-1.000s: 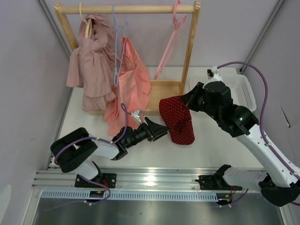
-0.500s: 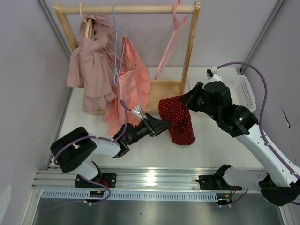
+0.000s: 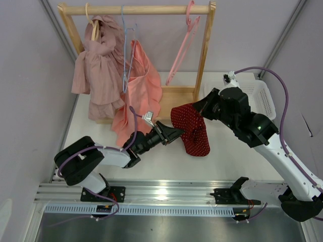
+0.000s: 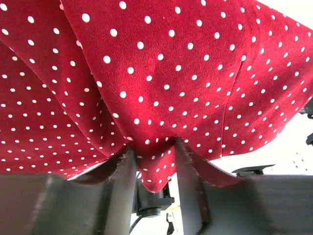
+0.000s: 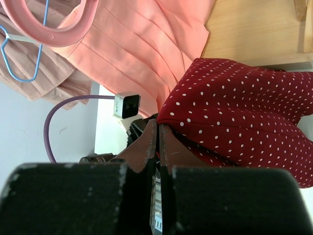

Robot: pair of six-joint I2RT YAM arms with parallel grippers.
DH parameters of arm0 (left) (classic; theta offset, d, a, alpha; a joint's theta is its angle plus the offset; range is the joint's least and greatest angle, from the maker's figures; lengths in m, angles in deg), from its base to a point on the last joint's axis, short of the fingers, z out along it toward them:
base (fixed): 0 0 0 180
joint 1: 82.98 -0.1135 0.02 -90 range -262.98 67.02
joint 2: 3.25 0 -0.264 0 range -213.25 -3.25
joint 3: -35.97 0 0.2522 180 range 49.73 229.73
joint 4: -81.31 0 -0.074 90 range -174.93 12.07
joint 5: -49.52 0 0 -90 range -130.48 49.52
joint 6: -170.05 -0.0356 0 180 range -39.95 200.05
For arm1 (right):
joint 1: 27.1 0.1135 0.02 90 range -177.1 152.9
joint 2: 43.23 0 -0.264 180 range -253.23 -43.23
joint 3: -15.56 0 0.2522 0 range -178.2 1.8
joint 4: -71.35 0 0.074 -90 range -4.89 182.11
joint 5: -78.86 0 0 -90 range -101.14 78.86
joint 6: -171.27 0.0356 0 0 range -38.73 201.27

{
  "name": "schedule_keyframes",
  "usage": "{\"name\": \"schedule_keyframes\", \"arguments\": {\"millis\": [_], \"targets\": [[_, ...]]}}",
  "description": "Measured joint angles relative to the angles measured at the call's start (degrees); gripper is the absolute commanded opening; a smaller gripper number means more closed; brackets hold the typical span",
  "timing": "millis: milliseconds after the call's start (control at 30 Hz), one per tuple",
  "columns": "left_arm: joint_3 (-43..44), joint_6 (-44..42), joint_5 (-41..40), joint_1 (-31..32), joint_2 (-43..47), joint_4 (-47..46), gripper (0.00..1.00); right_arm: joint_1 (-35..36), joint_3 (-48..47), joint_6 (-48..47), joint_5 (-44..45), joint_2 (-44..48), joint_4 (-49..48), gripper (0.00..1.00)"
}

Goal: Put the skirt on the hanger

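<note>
The dark red polka-dot skirt (image 3: 194,132) hangs bunched above the table, held up at its top corner by my right gripper (image 3: 203,108). In the right wrist view that gripper (image 5: 158,123) is shut on the skirt's (image 5: 244,107) hem. My left gripper (image 3: 176,134) reaches in at the skirt's left edge. In the left wrist view a fold of the skirt (image 4: 171,73) sags between its fingertips (image 4: 151,152), touching both, with a gap still showing below. The pink hanger (image 3: 181,48) hangs by its hook on the rail's right end, and its lower end shows in the right wrist view.
A wooden rack (image 3: 204,55) stands at the back. It carries a dusty-pink garment (image 3: 98,70), a light blue hanger (image 3: 126,50) and a salmon garment (image 3: 139,96). A white basket (image 3: 260,96) sits at the right behind my right arm.
My left gripper has moved forward and up to the skirt's left edge and its jaws have narrowed round a fold. The right gripper has kept still with the skirt.
</note>
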Motion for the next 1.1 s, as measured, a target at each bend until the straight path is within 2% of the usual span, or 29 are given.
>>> {"name": "schedule_keyframes", "arguments": {"millis": [100,233,333,400,500,633,767,833,867,933,967,1067,1100], "targets": [[0.0,0.0,0.0,-0.2,0.4,0.0,0.13,0.0,0.0,0.0,0.0,0.0,0.0,0.00],[-1.1,-1.1,0.0,-0.9,6.1,0.1,0.04,0.0,0.4,0.0,0.7,0.1,0.0,0.00],[-2.5,-3.7,-0.8,-1.5,15.3,1.2,0.00,-0.2,2.3,0.0,1.2,0.3,-0.2,0.00],[-2.2,-6.7,-1.9,-1.6,24.1,6.7,0.00,-0.9,4.6,0.0,1.1,0.3,-0.4,0.00],[1.1,-11.4,-4.7,-1.6,34.5,19.8,0.00,-2.8,8.0,-0.5,0.1,0.0,-0.5,0.00],[7.1,-16.7,-7.8,-1.6,38.9,37.9,0.00,-4.6,10.1,-1.7,-2.8,-3.6,-1.4,0.02],[8.5,-19.8,-9.9,-1.6,38.9,50.4,0.00,-4.4,10.9,-3.2,-4.4,-8.4,-3.1,0.12],[8.4,-20.7,-10.8,-1.6,38.9,55.1,0.00,-4.2,12.1,-3.7,-5.0,-9.7,-3.6,0.21],[8.2,-21.1,-11.4,-1.6,39.0,56.9,0.00,-4.2,12.7,-4.1,-5.3,-10.2,-3.8,0.33],[7.7,-22.0,-12.5,-1.6,39.8,60.2,0.00,-4.1,13.5,-4.4,-5.7,-10.8,-4.1,0.48],[7.4,-22.4,-13.2,-1.6,40.3,61.9,0.00,-4.0,14.0,-4.6,-5.9,-11.1,-4.3,0.59],[6.7,-23.1,-14.6,-1.9,42.0,65.5,0.00,-3.7,15.1,-5.3,-5.8,-11.5,-4.4,0.73],[6.5,-23.5,-14.8,-2.1,42.3,66.1,0.00,-3.7,15.7,-5.3,-5.7,-11.5,-4.5,0.74]]}}
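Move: The dark red polka-dot skirt hangs from the right gripper's closed fingers; its middle is about 14 cm below that hand, 3 cm back and 2 cm to its left. The clear table for it lies some 26 cm below, 8 cm left and 3 cm back. For the left gripper, skirt cloth is already between the fingertips, its middle about 4 cm right and 2 cm ahead. The rack's wooden tray is 20 cm ahead, 1 cm left and 10 cm below the left hand; the coral garment is 12 cm ahead, 16 cm left and 8 cm above. Shut the left fingers on the skirt's edge, lift it about 14 cm while drawing it left, then sink again almost as far, still edging left, rolling the wrist some 30 degrees so its left side rises. Meanwhile lower the right gripper about 17 cm towards the table, tipping its fingers downward, and open it late in the descent to let go of the cloth. ##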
